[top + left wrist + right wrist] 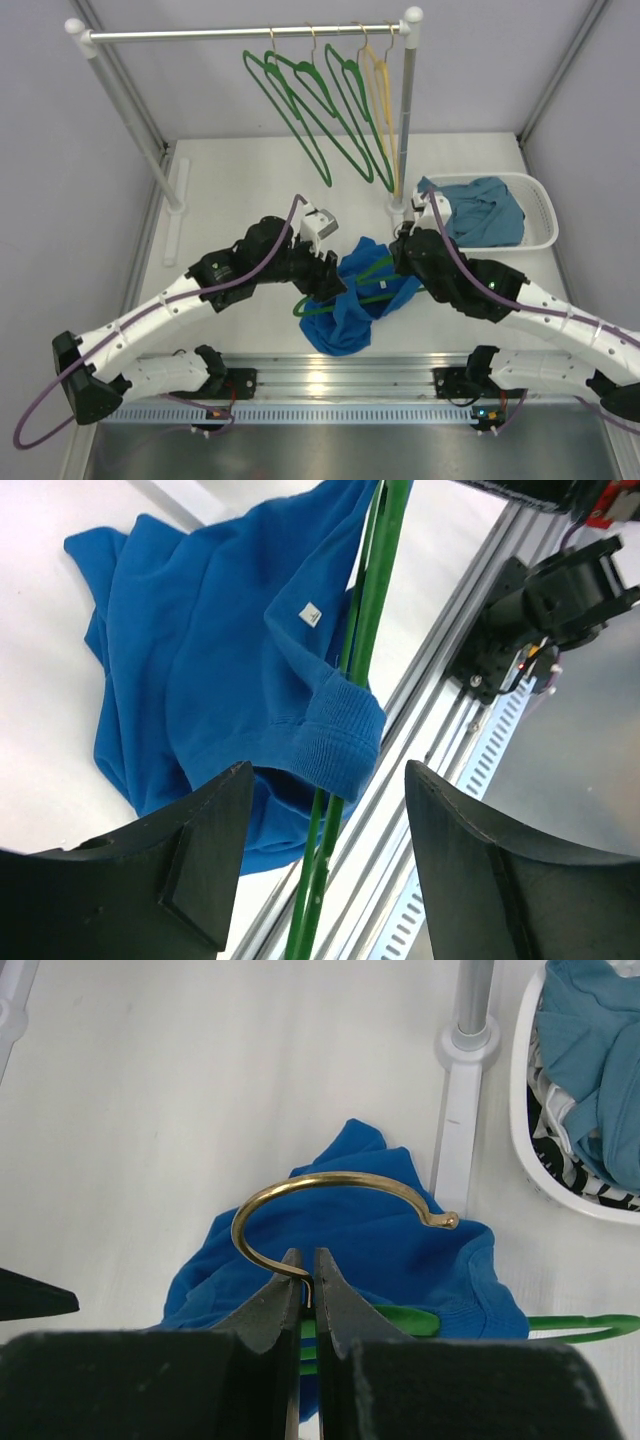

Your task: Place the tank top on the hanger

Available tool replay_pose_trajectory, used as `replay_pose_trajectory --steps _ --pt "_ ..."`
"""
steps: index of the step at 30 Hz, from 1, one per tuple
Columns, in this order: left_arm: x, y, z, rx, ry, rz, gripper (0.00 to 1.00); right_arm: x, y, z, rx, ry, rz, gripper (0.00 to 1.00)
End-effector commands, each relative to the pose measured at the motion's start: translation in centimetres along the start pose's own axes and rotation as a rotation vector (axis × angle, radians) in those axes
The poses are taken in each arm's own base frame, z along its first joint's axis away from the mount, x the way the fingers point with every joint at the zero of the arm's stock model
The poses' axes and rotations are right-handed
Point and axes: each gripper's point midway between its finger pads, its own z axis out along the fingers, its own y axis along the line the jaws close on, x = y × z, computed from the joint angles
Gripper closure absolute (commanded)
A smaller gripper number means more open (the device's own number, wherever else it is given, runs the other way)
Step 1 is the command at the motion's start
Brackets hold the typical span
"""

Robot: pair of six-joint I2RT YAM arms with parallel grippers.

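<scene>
The royal-blue tank top (345,322) lies bunched at the table's near middle, with the green hanger (376,268) threaded partly through it. My right gripper (308,1278) is shut on the stem of the hanger's brass hook (340,1182), above the tank top (380,1235) and the hanger's green bar (405,1320). My left gripper (325,780) is open. The hanger's two green bars (318,880) run between its jaws without touching them. A ribbed strap of the tank top (340,730) is draped over those bars. In the top view the left gripper (333,284) and the right gripper (401,260) flank the garment.
A clothes rail (240,33) at the back holds three green hangers (300,92) and a yellow hanger (380,80). Its right post (405,110) stands beside a white basket (541,218) holding a teal garment (485,215). An aluminium rail (450,710) borders the near edge.
</scene>
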Motion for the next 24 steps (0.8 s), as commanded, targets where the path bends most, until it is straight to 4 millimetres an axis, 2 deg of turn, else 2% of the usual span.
replay_pose_trajectory --steps 1,11,16,19,22,23,24 --pt "-0.7 -0.2 0.3 0.004 -0.011 0.076 0.33 -2.2 1.9 -0.6 -0.061 -0.051 0.031 1.0" --pt "1.3 -0.5 2.5 0.052 0.066 0.112 0.37 -2.4 2.5 -0.6 -0.072 -0.049 0.02 1.0" --pt "2.5 -1.0 3.6 0.082 0.097 0.12 0.46 -2.6 2.5 -0.6 -0.073 -0.052 0.016 1.0" --pt "3.3 -1.4 4.3 0.098 0.119 0.124 0.62 -2.7 2.6 -0.6 -0.074 -0.053 0.014 1.0" --pt "3.9 -1.3 4.9 0.072 0.13 0.123 0.94 -2.7 2.4 -0.7 -0.071 -0.057 0.012 1.0" --pt "4.2 -1.2 5.1 0.065 0.133 0.123 1.0 -2.6 2.2 -0.7 -0.063 -0.056 0.007 1.0" --pt "4.6 -1.0 5.2 0.053 0.133 0.113 1.0 -2.5 2.0 -0.7 -0.059 -0.056 0.001 0.99"
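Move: The tank top's ribbed edge, draped round the hanger's left arm, lies about 5 cm below the left hand, 3 cm to its right and 2 cm back. From the left hand the hanger's left end is some 10 cm left, 5 cm back and 6 cm down, and the white label about 12 cm right, 1 cm ahead and 5 cm lower. From the right hand, which holds the hook, that edge lies roughly 15 cm left, 11 cm back and 7 cm down. With its fingers open either side of the hanger's arm, the left hand sinks about 5 cm onto the tank top's ribbed edge, drifting some 3 cm to the right and, in the second half, a little back towards the robot while it turns clockwise by about 10 degrees. Over the last part of the descent its fingers close and pinch the edge where it wraps the hanger's arm, while the right hand keeps its grip on the hook and holds the hanger almost still. ##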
